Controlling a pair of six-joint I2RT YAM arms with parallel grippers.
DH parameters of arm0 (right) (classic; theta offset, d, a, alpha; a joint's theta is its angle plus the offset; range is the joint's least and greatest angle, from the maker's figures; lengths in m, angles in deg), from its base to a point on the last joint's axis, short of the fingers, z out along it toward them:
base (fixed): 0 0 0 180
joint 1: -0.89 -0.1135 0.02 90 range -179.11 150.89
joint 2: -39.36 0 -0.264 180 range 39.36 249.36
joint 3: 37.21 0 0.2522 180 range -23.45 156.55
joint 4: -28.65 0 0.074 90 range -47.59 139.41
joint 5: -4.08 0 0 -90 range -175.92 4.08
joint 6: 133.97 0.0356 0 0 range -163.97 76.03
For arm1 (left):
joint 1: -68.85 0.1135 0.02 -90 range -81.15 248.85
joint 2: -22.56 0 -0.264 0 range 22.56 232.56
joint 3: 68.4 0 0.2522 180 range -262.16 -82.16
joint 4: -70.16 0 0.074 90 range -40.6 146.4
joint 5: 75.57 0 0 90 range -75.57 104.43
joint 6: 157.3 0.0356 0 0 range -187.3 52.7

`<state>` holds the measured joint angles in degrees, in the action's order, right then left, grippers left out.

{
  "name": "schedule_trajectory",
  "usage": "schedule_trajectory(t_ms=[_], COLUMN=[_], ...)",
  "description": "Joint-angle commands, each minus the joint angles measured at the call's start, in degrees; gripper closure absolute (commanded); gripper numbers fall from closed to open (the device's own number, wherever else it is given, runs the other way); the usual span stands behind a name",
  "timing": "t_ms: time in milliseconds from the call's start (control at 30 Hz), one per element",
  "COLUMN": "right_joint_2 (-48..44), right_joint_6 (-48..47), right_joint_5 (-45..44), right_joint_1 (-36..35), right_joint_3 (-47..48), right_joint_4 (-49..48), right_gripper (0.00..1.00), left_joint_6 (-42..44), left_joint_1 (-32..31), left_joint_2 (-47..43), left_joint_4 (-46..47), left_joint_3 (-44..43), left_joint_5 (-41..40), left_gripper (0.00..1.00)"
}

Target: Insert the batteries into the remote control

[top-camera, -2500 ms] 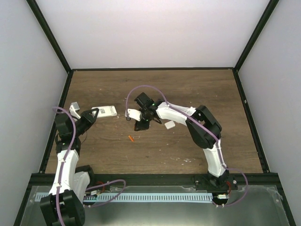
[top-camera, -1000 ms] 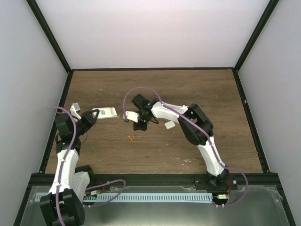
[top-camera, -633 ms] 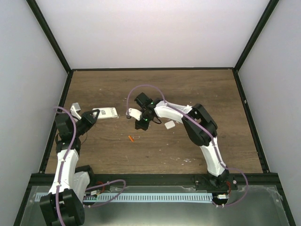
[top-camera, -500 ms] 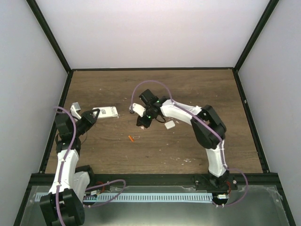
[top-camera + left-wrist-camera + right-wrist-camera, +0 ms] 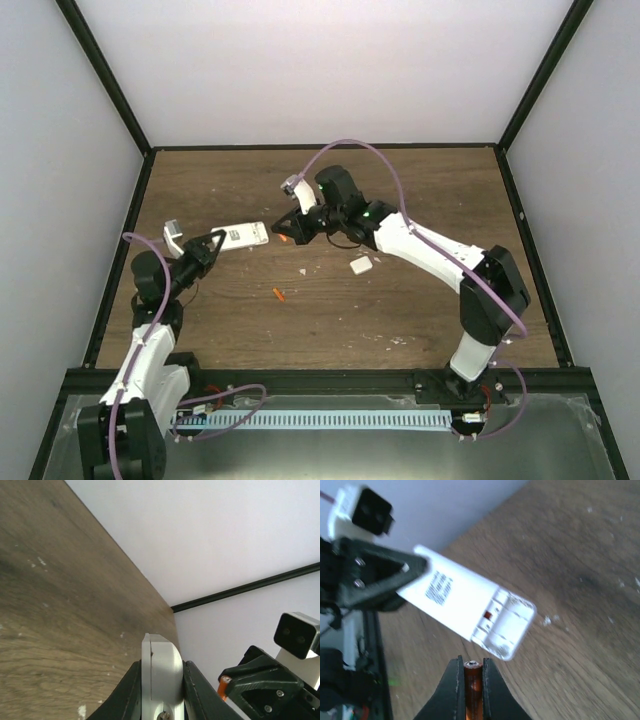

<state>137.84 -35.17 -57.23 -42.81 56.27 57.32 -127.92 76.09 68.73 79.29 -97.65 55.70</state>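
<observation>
My left gripper (image 5: 216, 243) is shut on the white remote control (image 5: 243, 236) and holds it above the table's left side. The right wrist view shows the remote control (image 5: 451, 601) label side up, with its empty battery bay (image 5: 506, 625) uncovered at the free end. One of the orange batteries (image 5: 472, 679) is clamped in my right gripper (image 5: 471, 666), its tip just short of that bay. In the top view this battery (image 5: 284, 238) hangs next to the remote's end. The other battery (image 5: 279, 295) lies on the table. My left gripper (image 5: 161, 666) clasps the remote's edge (image 5: 162, 672).
A small loose white cover piece (image 5: 361, 265) lies on the wooden table (image 5: 420, 190) right of centre. Pale crumbs (image 5: 305, 270) are scattered nearby. Black frame rails and white walls bound the table; the left wall is close behind my left arm.
My right gripper has risen off the table with a battery, nearly straight up to the remote's end. My left arm has shifted the remote slightly to the right.
</observation>
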Motion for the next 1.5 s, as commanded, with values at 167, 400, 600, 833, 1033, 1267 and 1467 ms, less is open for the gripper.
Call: schedule_trajectory(t_ms=[167,400,600,833,1033,1267,1467], right_joint_2=[-2.35,-1.1,0.14,1.48,2.13,2.46,2.6], right_joint_6=[14.81,19.13,18.61,18.2,16.97,16.28,16.92], right_joint_5=[2.58,1.62,-0.3,-1.48,-3.59,-4.58,-4.82], right_joint_1=[-0.06,-0.07,-0.07,-0.07,-0.07,-0.07,-0.02], right_joint_3=[-1.12,-3.01,-2.18,-1.5,-1.28,-1.22,-1.22], right_joint_4=[-16.75,-24.59,-26.73,-28.04,-27.8,-27.53,-28.58], right_gripper=[0.99,0.99,0.99,0.99,0.99,0.99,0.99], left_joint_6=[-12.33,-16.33,-17.42,-18.17,-19.16,-19.4,-19.44], left_joint_1=[-2.58,-3.23,-4.26,-4.67,-4.76,-4.78,-4.78], left_joint_2=[1.36,1.49,1.9,1.89,1.77,1.75,1.9], left_joint_4=[17.86,21.82,22.7,23.25,23.85,24.14,24.4], left_joint_3=[0.63,0.75,0.8,0.79,0.68,0.69,0.81], left_joint_5=[-3.25,-3.57,-3.75,-3.75,-3.93,-4.33,-4.36], left_gripper=[1.0,1.0,1.0,1.0,1.0,1.0,1.0])
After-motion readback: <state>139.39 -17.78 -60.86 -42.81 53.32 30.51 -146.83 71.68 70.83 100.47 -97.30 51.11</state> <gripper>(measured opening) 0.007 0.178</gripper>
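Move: The open battery compartment, on the free end of the remote control in my left hand, lies about 5 cm left of my right hand, 1 cm back and 4 cm lower. About 20 cm below my right hand on the table are the spare battery, 3 cm left and 6 cm back, and the battery cover, 18 cm right and 2 cm forward. From my left hand, the held battery is about 12 cm right, 1 cm forward and 2 cm up. I raise both hands together, about 6 cm each. My left keeps its grip on the remote and rolls its right side up some 15 degrees, tilting the compartment towards the battery. My right, still pinching the battery, levels its downward-pointing fingers as it climbs, then eases forward and slightly left to bring the battery over the compartment. ##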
